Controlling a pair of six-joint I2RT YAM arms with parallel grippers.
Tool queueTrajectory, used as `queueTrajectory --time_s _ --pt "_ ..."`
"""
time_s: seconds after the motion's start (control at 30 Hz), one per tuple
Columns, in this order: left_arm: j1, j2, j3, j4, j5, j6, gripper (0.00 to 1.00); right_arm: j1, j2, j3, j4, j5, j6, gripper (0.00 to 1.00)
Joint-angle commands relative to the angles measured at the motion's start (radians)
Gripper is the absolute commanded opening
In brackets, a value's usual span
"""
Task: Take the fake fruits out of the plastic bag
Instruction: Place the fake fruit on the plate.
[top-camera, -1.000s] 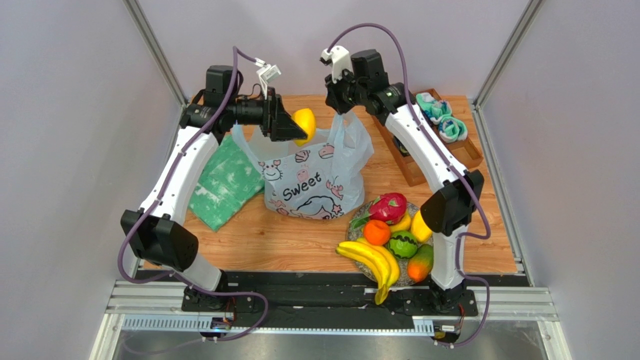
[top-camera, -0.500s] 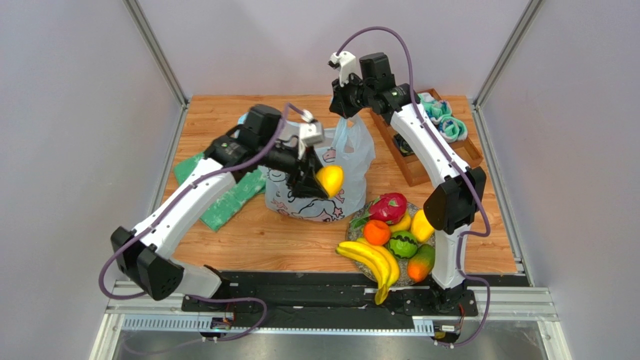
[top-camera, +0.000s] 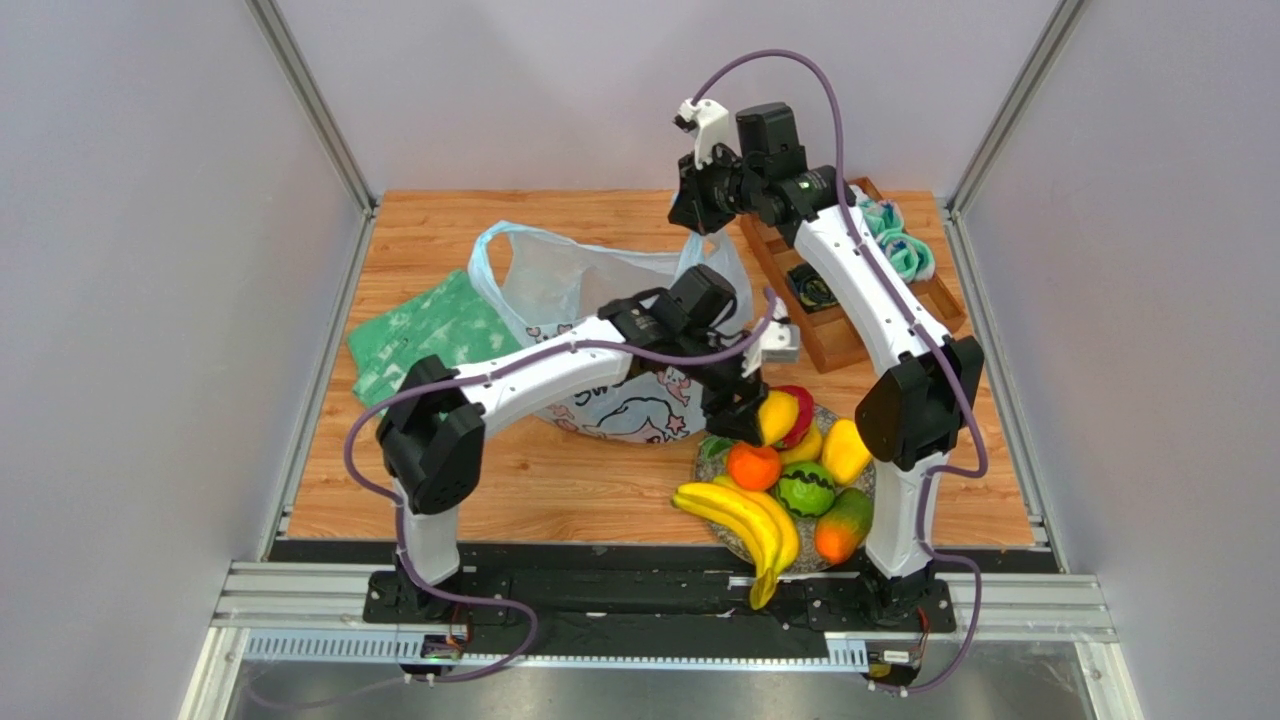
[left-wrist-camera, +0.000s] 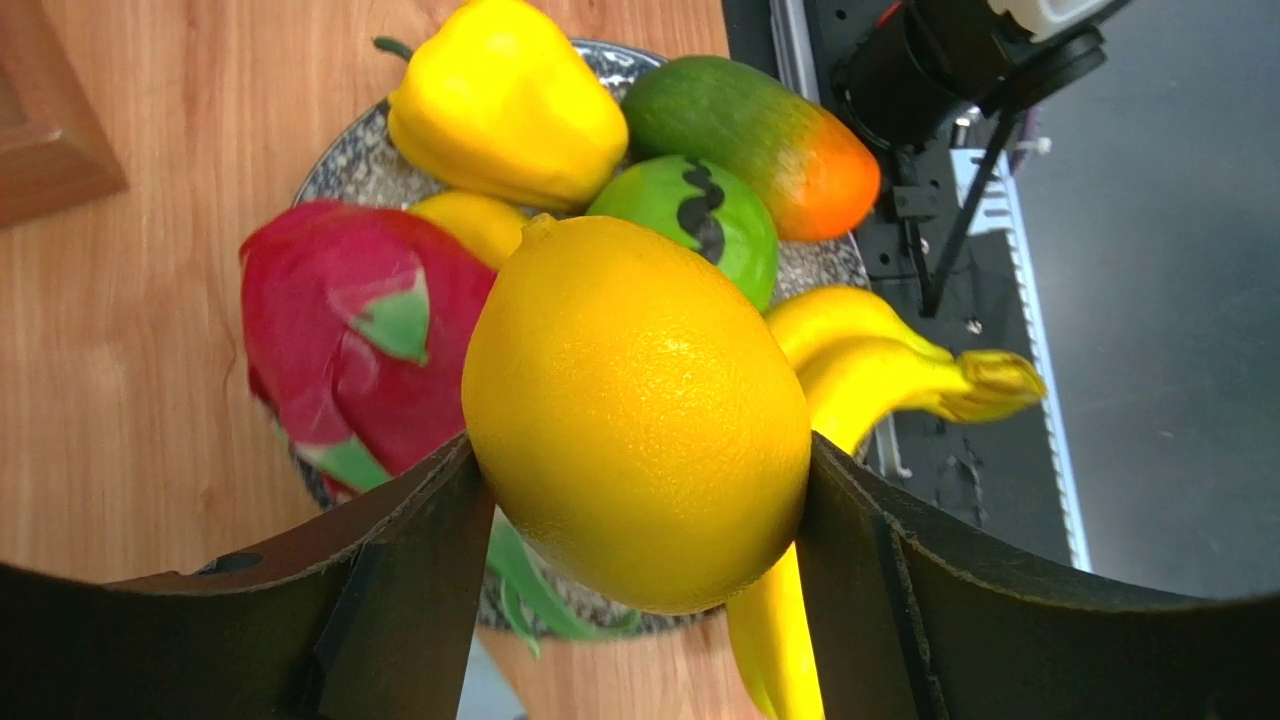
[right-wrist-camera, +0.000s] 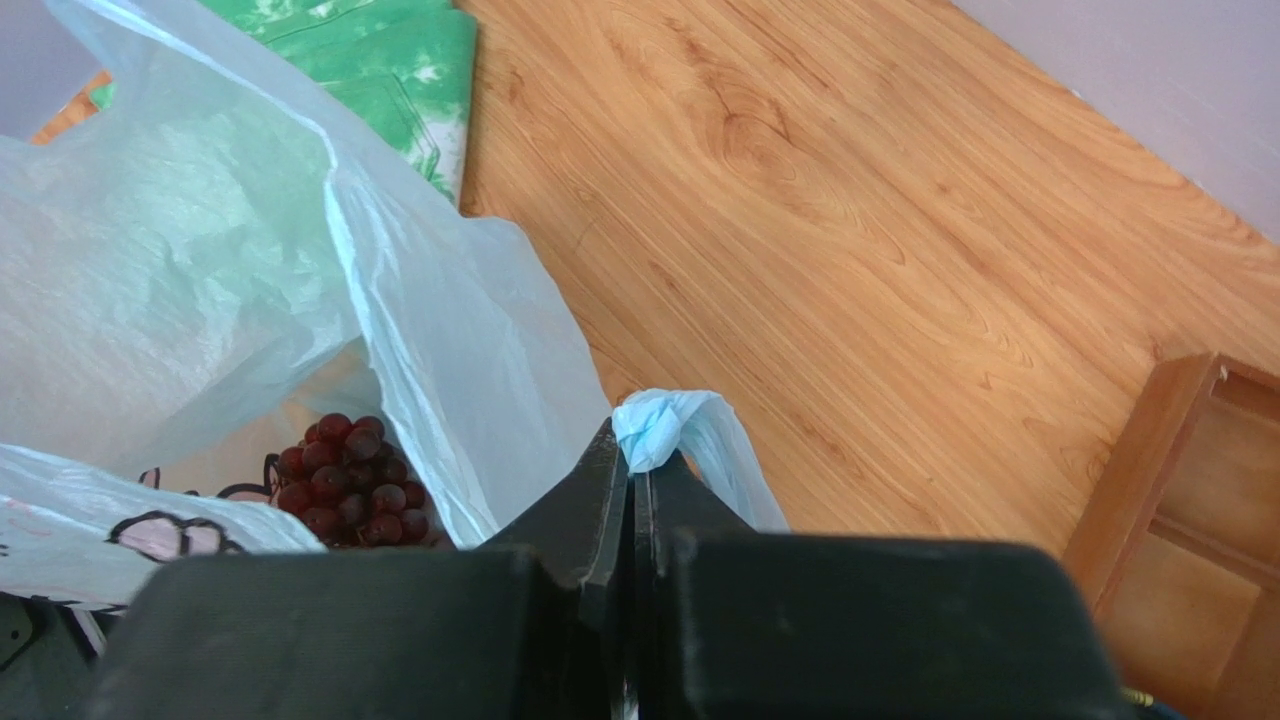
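My left gripper (top-camera: 772, 414) is shut on a round yellow-orange fake fruit (left-wrist-camera: 639, 405), held just above the speckled plate (left-wrist-camera: 349, 162). On that plate lie a dragon fruit (left-wrist-camera: 346, 338), a yellow pepper-like piece (left-wrist-camera: 504, 105), a green piece (left-wrist-camera: 691, 210), a mango (left-wrist-camera: 766, 135), bananas (top-camera: 744, 518) and an orange (top-camera: 753, 465). The pale-blue plastic bag (top-camera: 571, 285) stands open behind, its right handle (right-wrist-camera: 669, 428) pinched in my shut right gripper (right-wrist-camera: 639, 450) and lifted. Dark grapes (right-wrist-camera: 343, 480) lie inside the bag.
A green patterned cloth (top-camera: 428, 330) lies left of the bag. A wooden tray (top-camera: 827, 338) with rolled teal socks (top-camera: 899, 248) stands at the back right, close to my right arm. The table's front edge and the arm bases run just below the plate.
My left arm has swung from the bag's mouth rightward and down to the plate, carrying the yellow fruit. The right gripper kept its hold on the handle and shifted slightly right.
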Motion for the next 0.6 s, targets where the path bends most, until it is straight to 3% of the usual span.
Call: queueTrajectory --time_s 0.0,0.13,0.4,0.57 --pt "-0.077 0.03 0.01 0.247 -0.103 -0.079 0.0 -0.04 -0.028 -0.012 0.027 -0.012 0.063 0.0" --pt "-0.111 0.076 0.029 0.376 -0.232 -0.176 0.0 -0.053 -0.024 -0.012 0.029 -0.026 0.069 0.0" --pt "-0.131 0.136 0.027 0.451 -0.291 -0.236 0.0 -0.056 -0.024 -0.022 0.029 -0.035 0.068 0.0" --pt "-0.142 0.151 0.007 0.445 -0.251 -0.27 0.14 -0.06 -0.025 -0.022 0.027 -0.042 0.068 0.0"
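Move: The lemon is already in the left fingers, about 12 cm above the plate, whose middle is some 6 cm right and 5 cm back. The yellow pepper lies about 14 cm right and 2 cm back, the dragon fruit 4 cm right and 3 cm ahead, the orange 1 cm right and 3 cm back. From the right hand, the plate is roughly 32 cm back, 13 cm right and 22 cm below. The left hand carries the lemon 8 cm right towards the yellow pepper, sinking slightly; the right keeps gripping the bag. ##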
